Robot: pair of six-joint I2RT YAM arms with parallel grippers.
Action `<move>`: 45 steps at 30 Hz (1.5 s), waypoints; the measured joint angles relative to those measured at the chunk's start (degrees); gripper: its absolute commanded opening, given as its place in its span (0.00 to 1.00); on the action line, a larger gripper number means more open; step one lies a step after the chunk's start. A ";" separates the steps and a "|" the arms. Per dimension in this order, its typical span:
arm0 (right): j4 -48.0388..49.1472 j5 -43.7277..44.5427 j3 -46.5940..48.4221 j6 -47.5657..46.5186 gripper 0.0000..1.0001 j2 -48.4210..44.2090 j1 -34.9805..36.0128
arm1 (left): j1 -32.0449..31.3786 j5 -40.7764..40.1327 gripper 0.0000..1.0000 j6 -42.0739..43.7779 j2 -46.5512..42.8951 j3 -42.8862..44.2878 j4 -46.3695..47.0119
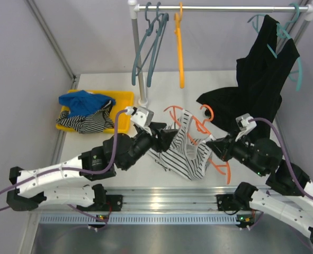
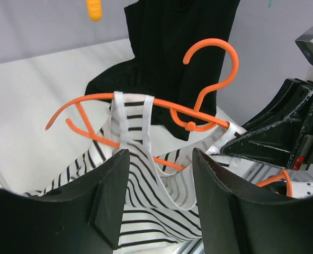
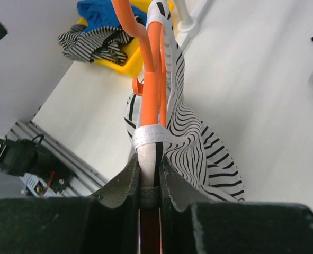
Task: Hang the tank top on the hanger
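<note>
The red-orange hanger hovers over the table centre, with the tank top hanging from it down to the table. My right gripper is shut on one end of the hanger, pinching the white strap looped over it. In the left wrist view the other strap lies over the hanger's arm. My left gripper is open just in front of the striped cloth, which shows beyond the gap; nothing is held. From above, the left gripper sits at the top's left edge and the right gripper at its right.
A yellow tray at the back left holds a blue garment and a bolder striped one. The rack pole stands behind, with teal hangers, a yellow-orange hanger and a large black garment draping onto the table.
</note>
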 measured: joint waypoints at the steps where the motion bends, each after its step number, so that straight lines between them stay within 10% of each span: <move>1: -0.09 1.62 0.00 0.68 0.00 -0.66 0.00 | 0.00 -0.02 0.55 0.04 -0.52 0.11 -0.13; 23: -4.70 24.22 33.68 -5.99 0.00 24.92 -4.17 | 0.00 -1.09 0.55 0.46 -4.90 0.37 -3.67; 45: -11.21 -13.90 51.69 -7.85 0.00 39.87 -44.37 | 0.00 -0.20 0.58 4.63 -5.25 1.01 -4.76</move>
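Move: The right hand already grips the orange hanger at its shoulder, with the tank top on it. The free stretch of rail it is bound for lies about 32 cm ahead, 11 cm right and 25 cm above. The yellow hanger hangs some 30 cm ahead, 11 cm left and 12 cm up; the black garment is around 22 cm ahead, 18 cm right and 5 cm lower. From the left hand the free rail is roughly 32 cm ahead, 25 cm right, 17 cm above. Swinging right at first, then climbing steeply and reaching forward, the right hand carries the hanger and tank top some 16 cm forward, 16 cm up and 10 cm right, towards the free rail beside the black garment. It turns about 30 degrees clockwise on the way and keeps its pinch. The left hand, open and empty, eases about 3 cm to its left. ##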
